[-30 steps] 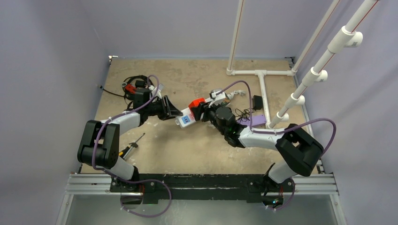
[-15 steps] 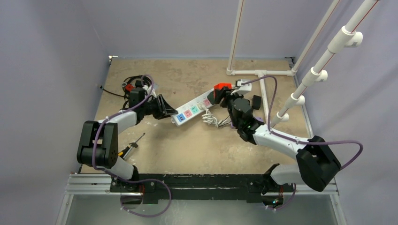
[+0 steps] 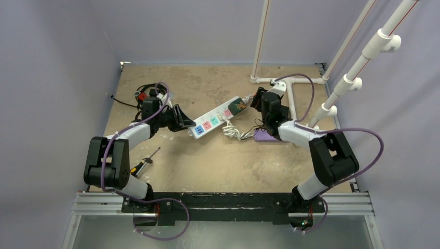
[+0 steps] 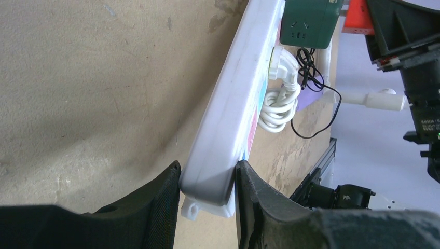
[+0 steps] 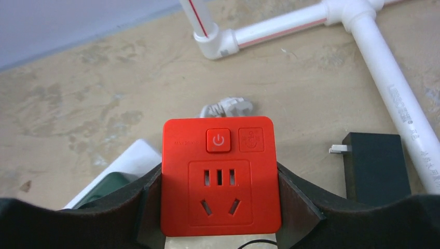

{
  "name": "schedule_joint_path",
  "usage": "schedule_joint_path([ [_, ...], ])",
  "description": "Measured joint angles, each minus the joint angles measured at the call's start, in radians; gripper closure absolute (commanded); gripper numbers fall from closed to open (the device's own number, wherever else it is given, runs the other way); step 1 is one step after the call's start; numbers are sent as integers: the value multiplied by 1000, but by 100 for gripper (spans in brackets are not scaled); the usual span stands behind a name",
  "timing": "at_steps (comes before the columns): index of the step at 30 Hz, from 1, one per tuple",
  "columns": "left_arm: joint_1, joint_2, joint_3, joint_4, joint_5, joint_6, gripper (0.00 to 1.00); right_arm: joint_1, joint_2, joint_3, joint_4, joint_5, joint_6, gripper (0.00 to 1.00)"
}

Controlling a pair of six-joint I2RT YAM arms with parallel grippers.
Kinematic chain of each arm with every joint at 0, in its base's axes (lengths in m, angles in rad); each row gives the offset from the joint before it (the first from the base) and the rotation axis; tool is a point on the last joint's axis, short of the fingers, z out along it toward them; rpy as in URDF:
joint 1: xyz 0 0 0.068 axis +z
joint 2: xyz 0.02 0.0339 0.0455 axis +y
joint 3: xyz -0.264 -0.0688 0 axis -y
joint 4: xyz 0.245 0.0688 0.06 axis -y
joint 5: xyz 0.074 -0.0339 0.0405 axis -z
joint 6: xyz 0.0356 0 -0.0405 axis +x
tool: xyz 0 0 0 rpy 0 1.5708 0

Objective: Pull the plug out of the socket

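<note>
The socket (image 3: 215, 118), a long white power strip with pastel outlets, lies slanted on the board. My left gripper (image 3: 188, 126) is shut on its near end; in the left wrist view both black fingers (image 4: 161, 207) press the strip's sides (image 4: 233, 119). A square red plug (image 5: 219, 176) with a power button sits between the pads of my right gripper (image 5: 219, 205), which is shut on it. That gripper (image 3: 255, 98) hovers just past the strip's far end, with the red plug (image 4: 358, 15) off the strip. A green adapter (image 3: 239, 106) sits in the strip's last outlet.
A white plug with a coiled cord (image 3: 231, 129) is stuck in the strip's side. A flat purple bar (image 3: 267, 136) and thin black wire lie under the right arm. A black adapter (image 5: 376, 166), a white pipe frame (image 3: 290, 98), a cable bundle (image 3: 148, 96) and a screwdriver (image 3: 142, 163) are about.
My right gripper carried the red plug from the strip's near outlets up and right, past the far end. The outlets and green adapter now show. The left gripper kept its hold.
</note>
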Motion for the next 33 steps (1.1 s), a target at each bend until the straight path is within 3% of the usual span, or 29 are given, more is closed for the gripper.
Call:
schedule_joint_path([
  [9, 0, 0, 2, -4, 0, 0, 100, -145, 98, 34, -48, -155, 16, 92],
  [14, 0, 0, 3, -6, -1, 0, 100, -217, 143, 43, -49, -235, 19, 81],
  [33, 12, 0, 6, -6, 0, 0, 100, -226, 204, 95, -138, -276, 22, 37],
])
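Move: The red plug, already off the strip, is in the right hand. The bare table spot it is taken to lies about 3 cm ahead, 5 cm right and 10 cm below; the black adapter is some 7 cm right of that spot, the strip's cord plug about 6 cm beyond and 5 cm left of it, the purple box about 11 cm nearer the base and 2 cm right of it. From the left hand the spot is roughly 32 cm right, 9 cm ahead and 7 cm lower. The red plug, still gripped by the right fingers, is carried down about 8 cm and some 5 cm right, slightly forward as well, towards the table between the strip's cord plug and the black adapter. The wrist tips about 15 degrees further down on the way; the last stretch is nearly straight down, then the hand stays there with its grip kept. ##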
